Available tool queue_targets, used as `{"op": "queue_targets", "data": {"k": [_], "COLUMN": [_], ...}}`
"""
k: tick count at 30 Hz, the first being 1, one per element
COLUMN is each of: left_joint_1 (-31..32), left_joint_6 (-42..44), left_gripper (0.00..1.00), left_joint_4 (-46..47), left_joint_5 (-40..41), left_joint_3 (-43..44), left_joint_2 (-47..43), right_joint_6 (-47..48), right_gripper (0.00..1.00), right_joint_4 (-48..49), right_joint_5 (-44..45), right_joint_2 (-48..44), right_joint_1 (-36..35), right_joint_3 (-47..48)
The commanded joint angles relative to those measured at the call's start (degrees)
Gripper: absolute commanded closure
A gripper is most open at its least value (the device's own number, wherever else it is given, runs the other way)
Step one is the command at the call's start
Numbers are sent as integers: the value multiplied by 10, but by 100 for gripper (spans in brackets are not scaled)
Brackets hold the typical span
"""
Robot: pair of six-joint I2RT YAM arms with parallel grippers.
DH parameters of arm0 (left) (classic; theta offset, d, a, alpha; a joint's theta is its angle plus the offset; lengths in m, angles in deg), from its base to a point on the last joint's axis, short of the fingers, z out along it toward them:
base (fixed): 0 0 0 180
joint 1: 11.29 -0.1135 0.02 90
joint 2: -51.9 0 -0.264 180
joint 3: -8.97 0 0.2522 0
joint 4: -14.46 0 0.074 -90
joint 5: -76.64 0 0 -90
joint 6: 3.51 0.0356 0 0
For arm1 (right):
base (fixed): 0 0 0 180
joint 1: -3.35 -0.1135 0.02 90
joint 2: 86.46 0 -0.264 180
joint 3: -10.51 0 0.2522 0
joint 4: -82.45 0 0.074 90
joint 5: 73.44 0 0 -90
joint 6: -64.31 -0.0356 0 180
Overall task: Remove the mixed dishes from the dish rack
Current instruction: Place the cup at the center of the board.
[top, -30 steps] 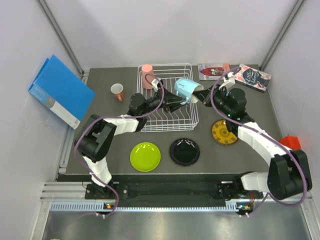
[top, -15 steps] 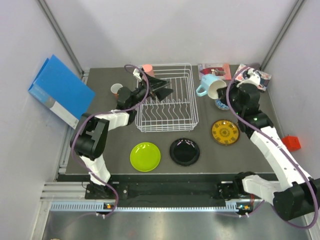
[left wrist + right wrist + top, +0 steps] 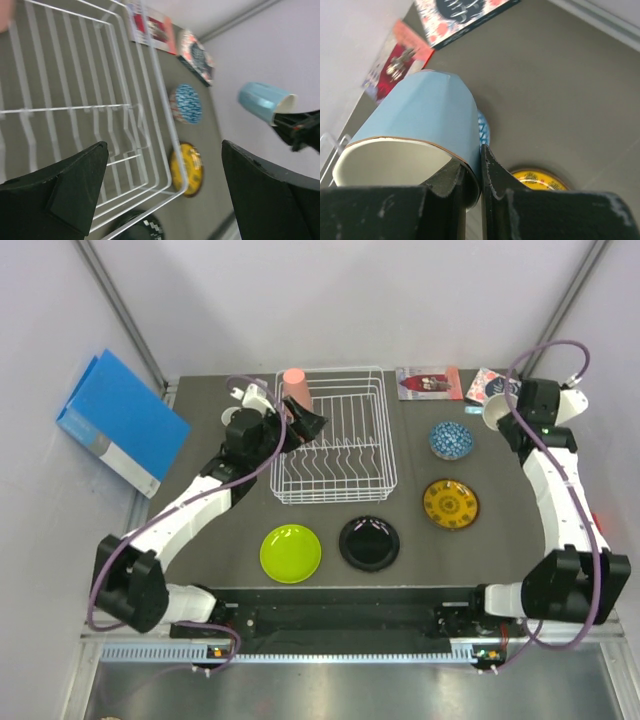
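The white wire dish rack (image 3: 335,440) stands at the back middle, with a pink cup (image 3: 295,390) at its back left corner. My left gripper (image 3: 308,425) hovers over the rack's left side, open and holding nothing; its black fingers (image 3: 75,190) frame the rack wires (image 3: 125,107). My right gripper (image 3: 498,413) is raised at the back right, shut on the rim wall of the light blue mug (image 3: 415,130), which also shows in the left wrist view (image 3: 265,100). On the table lie the blue patterned bowl (image 3: 451,439), yellow plate (image 3: 450,504), black plate (image 3: 369,543) and lime-green plate (image 3: 291,552).
Two books (image 3: 428,382) (image 3: 482,386) lie along the back edge behind the right gripper. A blue binder (image 3: 120,422) leans at the left wall. The tent walls close in on both sides.
The left gripper let go of the mug, opened wide and drew back to the rack's left side. The right arm carried the mug from over the rack to the back right.
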Motion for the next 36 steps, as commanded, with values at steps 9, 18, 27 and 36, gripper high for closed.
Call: {"op": "queue_targets", "data": {"k": [9,18,27,36], "left_joint_1": [9,14,17,20], "left_joint_6": [88,68,54,54], "left_gripper": [1,1,1,1], "left_joint_4": [-254,-289,-304,-305], "left_joint_5": [229,228,213,204], "left_joint_3": [-6,-26,-25,-31], "left_joint_2": [-118,-135,-117,-114], "right_joint_6": [-32,-57,-42,-23], "right_gripper": [100,100,100,96], "right_joint_4": [-14,-31,-109,-105], "right_joint_5": [-33,-64,-70,-84], "right_joint_2": [121,185,286,318], "right_joint_1": [69,99,106,106], "right_joint_3": [73,84,183,183]}}
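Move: The right hand holds the light blue cup; the clear spot for it lies about 3 cm ahead, 2 cm to the right and 19 cm below. At table level, the blue bowl is 3 cm ahead and 8 cm left, the floral box 16 cm ahead and 2 cm right, and the yellow plate 14 cm back and 8 cm left. From the left hand, the spot is some 47 cm right, 3 cm ahead and 21 cm down. Still gripping the cup, the right hand sinks about 15 cm, drifting right, beside the bowl; the left withdraws leftward. ##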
